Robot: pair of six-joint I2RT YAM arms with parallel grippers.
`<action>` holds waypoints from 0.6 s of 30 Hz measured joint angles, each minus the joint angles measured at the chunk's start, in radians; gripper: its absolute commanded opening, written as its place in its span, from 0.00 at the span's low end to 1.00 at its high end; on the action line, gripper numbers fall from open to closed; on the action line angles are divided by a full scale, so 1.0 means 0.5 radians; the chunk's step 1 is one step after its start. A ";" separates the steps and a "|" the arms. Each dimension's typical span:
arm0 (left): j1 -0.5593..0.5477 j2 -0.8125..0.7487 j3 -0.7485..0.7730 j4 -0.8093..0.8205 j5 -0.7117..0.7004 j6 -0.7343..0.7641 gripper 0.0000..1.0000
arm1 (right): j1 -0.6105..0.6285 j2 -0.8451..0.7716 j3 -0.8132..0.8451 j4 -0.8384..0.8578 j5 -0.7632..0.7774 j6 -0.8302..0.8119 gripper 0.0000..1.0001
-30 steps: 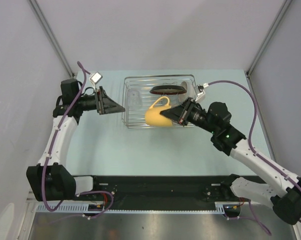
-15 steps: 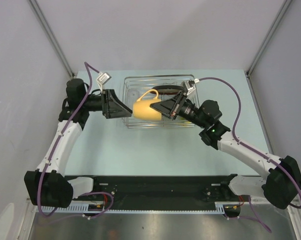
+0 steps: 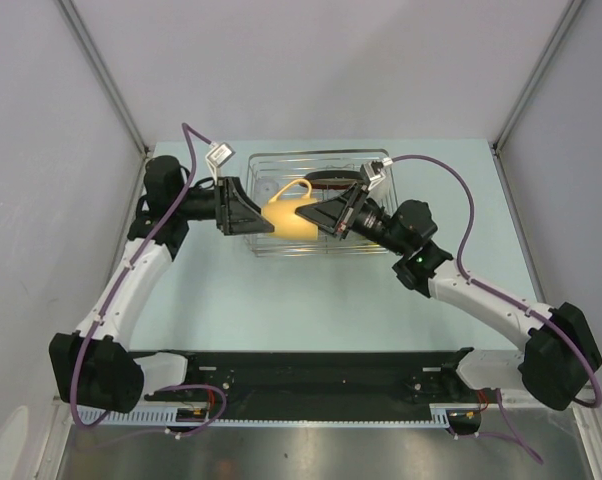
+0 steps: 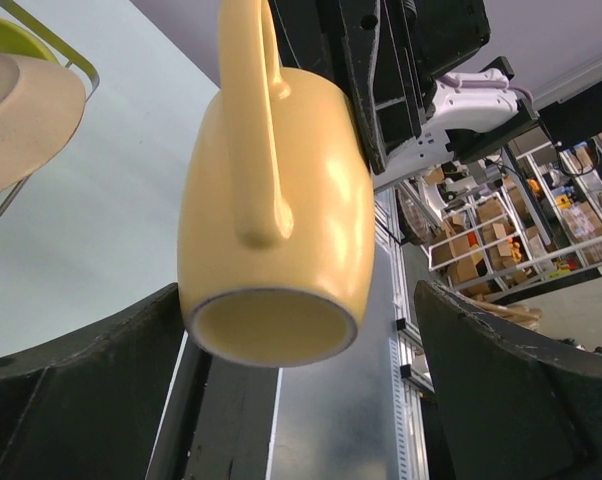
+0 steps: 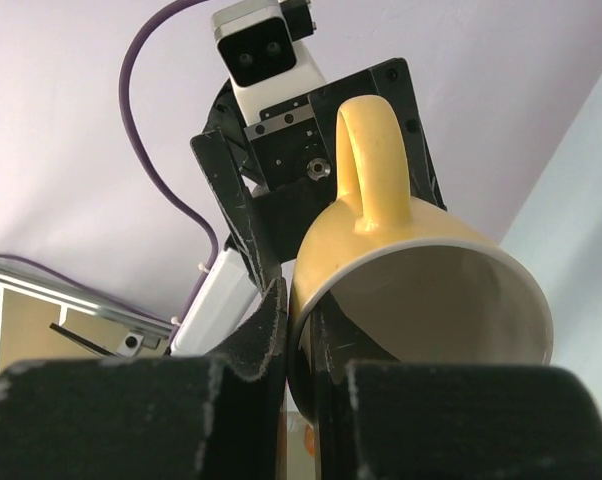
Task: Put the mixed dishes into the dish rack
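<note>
The yellowish handled cup [image 3: 289,214] hangs on its side above the left part of the dish rack [image 3: 321,154], handle up. My right gripper [image 3: 319,216] is shut on its rim; in the right wrist view one finger sits inside the cup [image 5: 421,270] and one outside, the gripper [image 5: 301,315] pinching the wall. My left gripper [image 3: 263,218] is open at the cup's base. In the left wrist view the cup [image 4: 281,230] fills the middle, its base just ahead of the wide gap of that gripper [image 4: 301,400]. A dark-red-rimmed plate [image 3: 333,178] stands in the rack.
A beige dish [image 4: 21,110] shows at the upper left of the left wrist view in front of a rack wire [image 4: 51,45]. Grey walls close in the table at the left, right and back. The arms' black base rail [image 3: 311,375] runs along the near edge.
My right arm carried the cup up and left, from the rack's front to over its left part. My left gripper moved right until its open fingers reached the cup's base.
</note>
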 measured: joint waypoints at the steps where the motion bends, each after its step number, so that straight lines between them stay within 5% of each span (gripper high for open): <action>1: -0.008 0.003 0.000 0.006 -0.006 -0.005 1.00 | 0.005 0.013 0.000 0.014 0.000 0.002 0.00; 11: -0.068 0.104 0.000 0.073 -0.052 -0.047 0.91 | 0.070 0.159 0.000 0.206 0.032 0.039 0.00; 17: -0.081 0.137 0.000 0.092 -0.050 -0.072 0.52 | 0.092 0.179 0.000 0.223 0.053 0.045 0.00; 18: -0.081 0.137 0.000 0.097 -0.053 -0.082 0.38 | 0.094 0.182 -0.001 0.233 0.056 0.048 0.00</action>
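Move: My right hand already holds the yellow mug by its rim, the mug's middle roughly 4 cm left, 2 cm back and 4 cm below; my open left fingers are its goal, some 9 cm left, 2 cm back and 3 cm lower. From my left hand the mug is about 6 cm right, 1 cm ahead and 1 cm down. In the rack, roughly 17 cm below that hand, the glass stands 11 cm straight ahead and the wooden plate 6 cm ahead, 16 cm right. I bring the mug base-first into my open left gripper: my right hand keeps its pinch on the rim and carries it about 2 cm left, sinking a little. My left hand eases right, down and forward, just over 1 cm each, until its fingers straddle the mug's base end, then closes by about a fifth, its pads coming to grip the body from both sides as they meet rising resistance. ##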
